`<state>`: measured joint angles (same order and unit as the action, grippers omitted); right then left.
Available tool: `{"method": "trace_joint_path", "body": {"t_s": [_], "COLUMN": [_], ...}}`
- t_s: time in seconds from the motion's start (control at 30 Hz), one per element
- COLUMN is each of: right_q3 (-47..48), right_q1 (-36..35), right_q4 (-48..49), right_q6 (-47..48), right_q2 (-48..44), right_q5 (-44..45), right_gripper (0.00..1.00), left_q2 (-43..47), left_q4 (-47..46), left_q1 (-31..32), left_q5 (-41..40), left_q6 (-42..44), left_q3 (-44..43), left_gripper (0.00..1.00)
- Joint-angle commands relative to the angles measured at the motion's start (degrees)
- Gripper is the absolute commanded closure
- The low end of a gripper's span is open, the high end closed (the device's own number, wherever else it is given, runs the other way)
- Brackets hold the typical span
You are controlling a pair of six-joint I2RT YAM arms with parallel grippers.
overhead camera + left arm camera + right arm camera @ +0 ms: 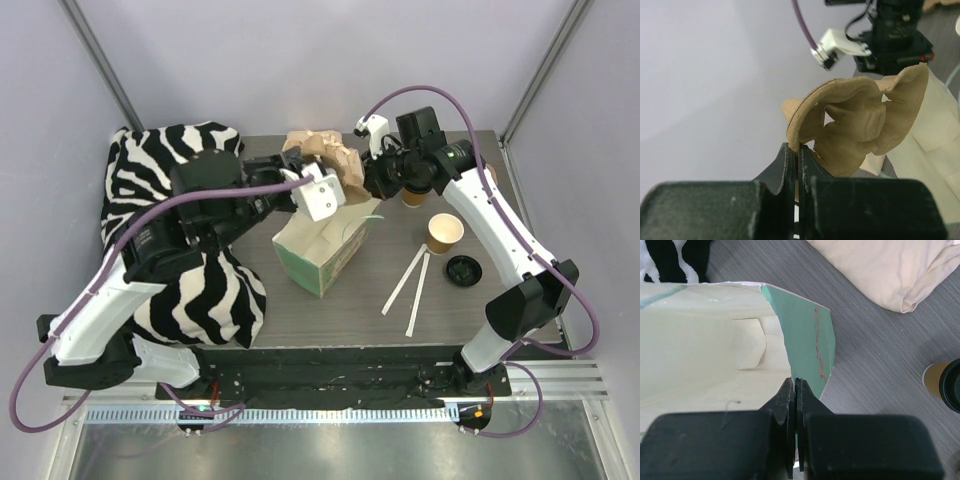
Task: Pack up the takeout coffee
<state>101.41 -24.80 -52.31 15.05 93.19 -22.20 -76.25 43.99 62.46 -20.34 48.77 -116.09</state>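
The takeout coffee [413, 194], a brown cup with a black lid, stands at the back right, partly under my right wrist; the right wrist view catches it at the right edge [944, 384]. My right gripper [798, 383] is shut on the rim of the open green paper bag [807, 335], which stands mid-table [318, 250]. Above the bag's far side, my left gripper [799, 148] is shut on the edge of a tan moulded-pulp cup carrier [860, 125] held in the air [330, 160].
An open brown cup [444, 232] with a pale inside, a loose black lid [464, 270] and two white sticks [408, 282] lie right of the bag. A zebra-striped cloth [200, 290] covers the table's left. A cream folded cloth [890, 270] lies behind the bag.
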Motion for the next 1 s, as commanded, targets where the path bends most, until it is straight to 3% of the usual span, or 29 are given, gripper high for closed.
{"method": "trace_joint_path", "body": {"t_s": [0.0, 0.2, 0.37, 0.57, 0.73, 0.97], "right_q3": [2.04, 2.66, 5.73, 7.93, 7.75, 7.05], "right_q1": [-0.34, -0.87, -2.27, -8.67, -11.58, -11.77], "right_q4": [1.25, 0.11, -2.17, -5.07, -7.62, -9.56], "right_q6": [-0.11, -0.28, 0.94, 4.02, 5.34, 4.99], "right_q2": [-2.75, -2.13, -0.38, -1.51, -2.05, -0.82], "right_q5": [-1.01, -1.97, -3.64, -3.74, -2.94, -2.60], "right_gripper": [0.99, 0.99, 0.99, 0.99, 0.99, 0.99], "left_q2": [2.42, 3.83, 3.13, 0.67, -1.09, -0.75], "left_q4": [0.57, 2.84, 8.56, 17.34, 20.69, 17.28], "left_q1": [-0.32, -0.32, -0.23, 1.26, 2.23, 5.83], "left_q5": [-1.99, -1.20, 4.07, 7.59, 6.37, -0.48], "left_q6": [4.74, 10.28, 13.71, 17.05, 16.79, 17.49], "left_q3": [7.00, 10.71, 10.89, 9.74, 10.09, 10.80], "left_gripper": [1.00, 1.00, 1.00, 1.00, 1.00, 1.00]}}
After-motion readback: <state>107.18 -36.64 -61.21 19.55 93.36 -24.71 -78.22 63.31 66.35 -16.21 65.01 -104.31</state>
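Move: The left gripper still holds the cup carrier by one end, above the takeout bag; the middle of the bag's mouth lies about 21 cm below it, 4 cm ahead and 6 cm to the right. The right gripper is shut on the bag's rim, with the mouth's middle some 6 cm back, 9 cm left and 2 cm lower. From the right gripper, the lidded cup stands about 12 cm ahead, 12 cm right, and the cloth pouch 20 cm ahead, 9 cm left, both about 20 cm below. Bring the left gripper almost straight down about 15 cm, keeping its pinch on the carrier and rolling some 40 degrees, left side up, so that the carrier dips into the bag's mouth. After a short hold, draw the right gripper about 7 cm back and 6 cm left, turning slightly counter-clockwise and still pinching the rim, to bring the bag to the carrier. ##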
